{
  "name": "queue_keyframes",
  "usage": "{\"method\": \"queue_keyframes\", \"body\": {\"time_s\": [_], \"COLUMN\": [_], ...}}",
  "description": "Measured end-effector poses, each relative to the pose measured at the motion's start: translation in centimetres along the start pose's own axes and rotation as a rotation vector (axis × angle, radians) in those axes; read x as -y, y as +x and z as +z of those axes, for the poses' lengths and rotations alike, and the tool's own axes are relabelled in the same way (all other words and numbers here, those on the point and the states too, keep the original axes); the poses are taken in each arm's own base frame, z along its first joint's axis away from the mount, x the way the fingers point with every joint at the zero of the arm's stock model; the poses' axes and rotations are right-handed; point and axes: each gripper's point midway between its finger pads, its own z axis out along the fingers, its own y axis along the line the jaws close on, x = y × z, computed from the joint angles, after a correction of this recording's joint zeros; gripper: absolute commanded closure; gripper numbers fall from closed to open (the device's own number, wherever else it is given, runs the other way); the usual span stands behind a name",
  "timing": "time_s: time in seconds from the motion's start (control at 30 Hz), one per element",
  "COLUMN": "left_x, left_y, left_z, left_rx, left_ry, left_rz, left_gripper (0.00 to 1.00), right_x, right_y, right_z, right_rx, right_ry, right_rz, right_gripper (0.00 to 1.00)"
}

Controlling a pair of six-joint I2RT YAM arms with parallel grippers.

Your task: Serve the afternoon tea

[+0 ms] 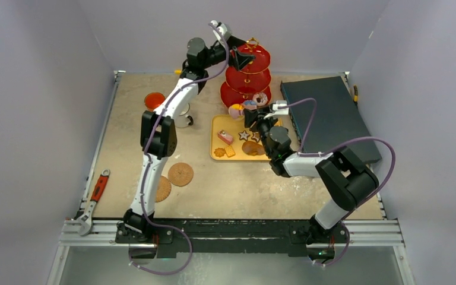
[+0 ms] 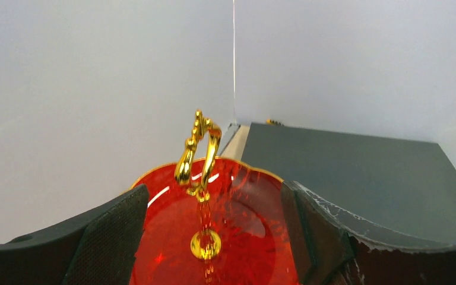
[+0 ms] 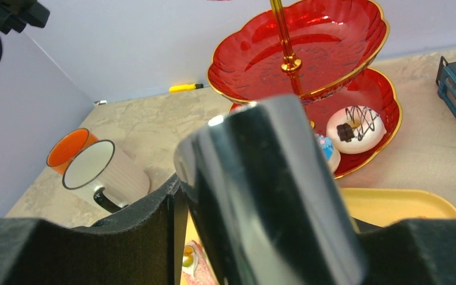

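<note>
The red three-tier stand (image 1: pixel 248 76) stands at the back of the table. My left gripper (image 2: pixel 214 237) is open over its top plate (image 2: pixel 255 225), one jaw on each side of the gold handle (image 2: pixel 199 151) without touching it. My right gripper (image 3: pixel 273 237) is shut on the metal tongs (image 3: pixel 273 196), low beside the stand's bottom tier. That tier holds a white drizzled doughnut (image 3: pixel 355 127) and a blue pastry (image 3: pixel 328 148). A round pink-and-yellow pastry (image 1: pixel 236 110) lies at the tongs' tip. The orange mug (image 3: pixel 68 145) and white mug (image 3: pixel 104 172) stand left.
The yellow tray (image 1: pixel 217 127) in front of the stand carries several biscuits and a pink pastry (image 1: pixel 225 137). A dark flat box (image 1: pixel 326 116) lies at the right. Two cork coasters (image 1: pixel 180 174) and a red-handled wrench (image 1: pixel 95 199) lie at the near left.
</note>
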Motion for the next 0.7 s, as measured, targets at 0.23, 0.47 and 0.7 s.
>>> {"method": "queue_keyframes", "body": {"time_s": [0.23, 0.47, 0.7], "left_x": [0.3, 0.6, -0.6], "left_y": [0.8, 1.2, 0.7], "left_z": [1.9, 2.7, 2.7], "left_rx": [0.063, 0.089, 0.138], "left_ry": [0.015, -0.003, -0.070], "left_rz": [0.007, 0.002, 0.052], "left_gripper": [0.29, 0.84, 0.97], "right_x": [0.4, 0.6, 0.3], "right_y": [-0.1, -0.9, -0.6], "right_z": [-0.6, -0.6, -0.6], "right_rx": [-0.021, -0.010, -0.021], "right_ry": [-0.003, -0.002, -0.017], "right_rz": [-0.009, 0.002, 0.020], "right_gripper": [0.58, 0.58, 0.59]}}
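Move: The cake stand's gold ring handle is only about 3 cm to the left hand's right and 2 cm ahead, at nearly the same height, just beyond its open fingertips. The top plate lies under the handle, about 6 cm below the hand. Far below, some 28 cm down, the chocolate donut sits about 8 cm right and level with the hand; the blue donut is 5 cm right, 2 cm back. From the right hand the handle is about 19 cm ahead, 1 cm left and 10 cm higher. The left fingers close from wide open and pinch the gold ring handle from its left side, after the hand slides nearly 3 cm to the right around it. As they shut, the hand eases about 1 cm forward and its wrist tilts slightly. The right hand stays almost still and keeps its tongs. ##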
